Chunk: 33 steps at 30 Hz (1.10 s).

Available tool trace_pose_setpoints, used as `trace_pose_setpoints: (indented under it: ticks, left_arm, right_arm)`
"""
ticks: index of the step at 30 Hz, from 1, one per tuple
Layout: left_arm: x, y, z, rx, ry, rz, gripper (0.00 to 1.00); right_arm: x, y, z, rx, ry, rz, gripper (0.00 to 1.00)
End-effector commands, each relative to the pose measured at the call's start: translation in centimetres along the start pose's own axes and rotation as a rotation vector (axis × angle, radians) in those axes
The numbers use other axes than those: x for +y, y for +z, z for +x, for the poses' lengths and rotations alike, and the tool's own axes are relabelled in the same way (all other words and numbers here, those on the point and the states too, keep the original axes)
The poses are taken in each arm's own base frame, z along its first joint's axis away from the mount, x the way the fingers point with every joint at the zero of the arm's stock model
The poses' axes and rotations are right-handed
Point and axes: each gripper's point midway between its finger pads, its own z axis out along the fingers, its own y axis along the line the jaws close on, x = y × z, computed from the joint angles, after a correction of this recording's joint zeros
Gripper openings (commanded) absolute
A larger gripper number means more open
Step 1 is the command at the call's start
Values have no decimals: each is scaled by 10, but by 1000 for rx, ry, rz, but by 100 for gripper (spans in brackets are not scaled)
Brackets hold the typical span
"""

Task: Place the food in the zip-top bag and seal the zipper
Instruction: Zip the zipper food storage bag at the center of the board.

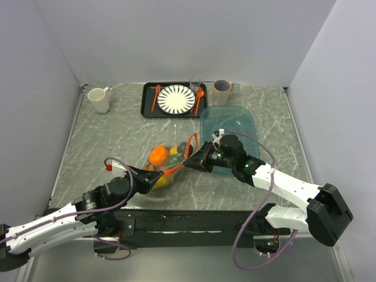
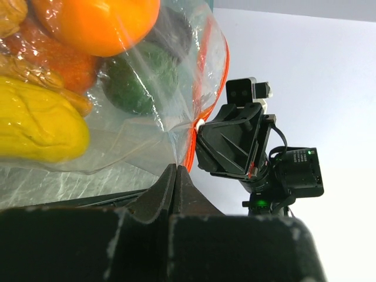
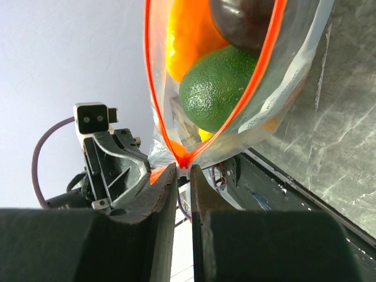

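Observation:
The zip-top bag (image 1: 170, 167) lies mid-table with the food inside: a round orange (image 1: 158, 155), a yellow piece (image 2: 35, 126), a green piece (image 3: 220, 88) and a dark purple piece (image 3: 244, 20). In the right wrist view the zipper (image 3: 184, 158) gapes in a V. My right gripper (image 1: 187, 163) is shut on the zipper's end where the two strips meet (image 3: 183, 168). My left gripper (image 1: 158, 175) is shut on the bag's near edge beside the orange-red strip (image 2: 176, 167). The two grippers face each other, close together.
A teal tub (image 1: 229, 126) sits right behind my right gripper. At the back a black tray (image 1: 147, 108) holds a striped plate (image 1: 176, 98), an orange fork (image 1: 156, 97) and a spoon (image 1: 200, 97). A white mug (image 1: 100, 100) and a beige cup (image 1: 222, 91) stand nearby.

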Motion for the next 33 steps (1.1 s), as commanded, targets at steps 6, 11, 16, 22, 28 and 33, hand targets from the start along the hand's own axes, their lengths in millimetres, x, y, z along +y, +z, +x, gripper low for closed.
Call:
trace_pose_setpoints:
  ticks: [6,11,16,22,28,33]
  left_arm:
    - [-16,-16,-23,-79,-32,27,1]
    - [-18,-21,-29,-99,-34,30,1]
    - [-17,-25,-33,-108,-44,33,1]
    - [-18,-29,-37,-118,-48,39,1]
    - [-20,-33,-42,-130,-48,38,1]
    - [-18,-36,-45,-136,-49,37,1]
  right_arm:
    - [18,-3,-37,-108,-50,-32,6]
    - [16,-3,-48,-124,-51,-21,7]
    - [13,-3,-54,-133,-51,-16,7]
    - [16,-5,-62,-146,-57,-21,7]
    - [15,-5,-72,-158,-55,-15,7]
    - [11,-5,-80,-167,-47,-6,7]
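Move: The slider pinched by the right fingers is to go to the zipper's far open end, about 11 cm ahead of the right hand, 4 cm to its right and nearly level. Inside the bag, the eggplant lies 6 cm ahead and the orange 3 cm ahead and 10 cm left, both some 5 cm lower. The teal bin's middle is 10 cm ahead and 17 cm right. From the left hand, that open end is about 14 cm ahead and 12 cm right. Keep the right fingers on the white slider and, after a brief near-pause, draw it along the orange zipper towards the far end, about 5 cm forward and a little to the right. Meanwhile keep the left gripper shut on the zipper's near end and pull steadily left about 4 cm, away from the slider. ##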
